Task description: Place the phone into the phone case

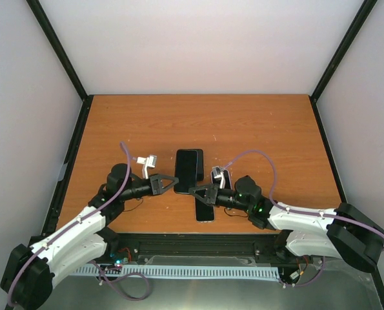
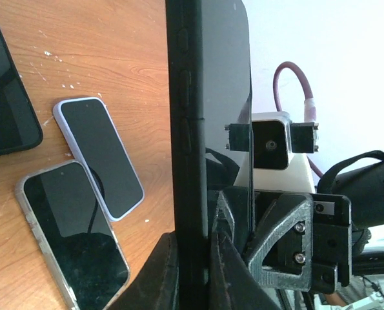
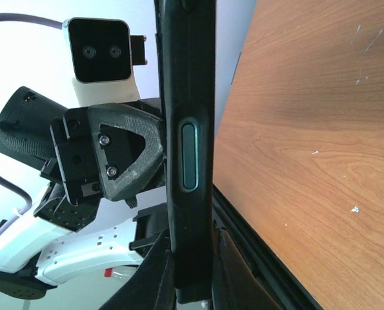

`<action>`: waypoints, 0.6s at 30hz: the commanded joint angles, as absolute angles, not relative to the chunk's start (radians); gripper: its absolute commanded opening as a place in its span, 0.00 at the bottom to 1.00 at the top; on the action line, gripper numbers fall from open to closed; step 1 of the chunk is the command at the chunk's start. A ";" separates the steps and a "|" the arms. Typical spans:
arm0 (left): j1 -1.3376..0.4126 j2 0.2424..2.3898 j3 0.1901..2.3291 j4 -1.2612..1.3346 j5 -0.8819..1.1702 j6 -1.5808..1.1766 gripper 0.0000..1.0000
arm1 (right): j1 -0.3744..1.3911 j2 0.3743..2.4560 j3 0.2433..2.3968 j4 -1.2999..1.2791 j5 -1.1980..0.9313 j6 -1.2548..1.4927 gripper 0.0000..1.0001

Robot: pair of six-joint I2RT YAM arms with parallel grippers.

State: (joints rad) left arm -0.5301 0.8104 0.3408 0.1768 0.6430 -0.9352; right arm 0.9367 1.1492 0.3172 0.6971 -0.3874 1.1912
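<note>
A black phone [image 2: 225,97] stands edge-on between the shut jaws of my left gripper [image 2: 195,245]; its glossy face and side buttons show. My right gripper [image 3: 192,248] is shut on a matte black phone case [image 3: 188,84] with a teal side button, also edge-on. In the top view the two grippers, left [image 1: 173,182] and right [image 1: 193,192], meet tip to tip at the table's middle, with the black slab [image 1: 188,165] between and just beyond them. I cannot tell whether the phone sits inside the case.
Other phones lie on the wooden table [image 1: 114,129]: a lavender-cased one [image 2: 98,155], a silver-edged one [image 2: 75,242] and a black one [image 2: 4,97]. One phone [image 1: 204,210] lies by the near edge under the right gripper. Black frame posts stand at the table's corners.
</note>
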 commanded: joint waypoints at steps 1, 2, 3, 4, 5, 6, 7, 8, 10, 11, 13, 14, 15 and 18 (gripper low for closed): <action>-0.531 0.807 0.377 0.154 0.633 -0.864 0.00 | 0.942 1.117 0.350 0.705 -0.381 1.135 0.09; -0.531 0.802 0.374 0.165 0.645 -0.858 0.00 | 0.942 1.110 0.354 0.693 -0.379 1.129 0.13; -0.531 0.796 0.373 0.176 0.663 -0.852 0.00 | 0.942 1.101 0.361 0.669 -0.376 1.115 0.18; -0.530 0.788 0.374 0.182 0.680 -0.843 0.00 | 0.941 1.084 0.371 0.636 -0.369 1.098 0.23; -0.531 0.783 0.376 0.186 0.698 -0.834 0.00 | 0.942 1.065 0.383 0.594 -0.360 1.078 0.29; -0.531 0.777 0.379 0.187 0.717 -0.825 0.00 | 0.942 1.047 0.393 0.554 -0.352 1.058 0.34; -0.531 0.772 0.382 0.186 0.735 -0.815 0.00 | 0.940 1.030 0.403 0.521 -0.340 1.039 0.39; -0.530 0.765 0.387 0.185 0.755 -0.804 0.00 | 0.939 1.010 0.411 0.490 -0.333 1.021 0.44; -0.531 0.756 0.397 0.177 0.790 -0.784 0.00 | 0.932 0.973 0.427 0.433 -0.318 0.993 0.55; -0.530 0.750 0.400 0.175 0.808 -0.775 0.00 | 0.927 0.953 0.434 0.410 -0.310 0.982 0.60; -0.530 0.746 0.405 0.178 0.843 -0.761 0.00 | 0.911 0.922 0.450 0.359 -0.300 0.968 0.67; -0.531 0.746 0.407 0.179 0.859 -0.755 0.00 | 0.901 0.910 0.458 0.335 -0.301 0.962 0.69; -0.530 0.748 0.409 0.179 0.880 -0.748 0.00 | 0.889 0.899 0.465 0.325 -0.304 0.958 0.70; -0.531 0.761 0.416 0.181 0.940 -0.730 0.00 | 0.850 0.879 0.498 0.277 -0.317 0.947 0.71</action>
State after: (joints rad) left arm -0.5293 0.7631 0.3542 0.1555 0.8200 -0.7971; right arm 0.8902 0.9119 0.4385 0.3492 -0.3359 0.9962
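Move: Both hands hold the phone in its black case, lying flat between them; its middle is about 4 cm ahead of and 4 cm right of the left hand, some 7 cm ahead of and 2 cm left of the right. On the table, some 16 cm below the right hand, the clear-case phone lies about 4 cm right and 2 cm back, the lavender-case phone roughly 10 cm right and 6 cm ahead, and the black phone about 15 cm straight ahead. The right hand lets go of the black-cased phone's right edge: its fingers spread wide while it climbs about 5 cm and draws off some 2 cm to the right, tipping up about 10 degrees. The left hand keeps its pinch on the left edge and carries the phone back about 3 cm and up 2, turning it roughly 10 degrees clockwise. ##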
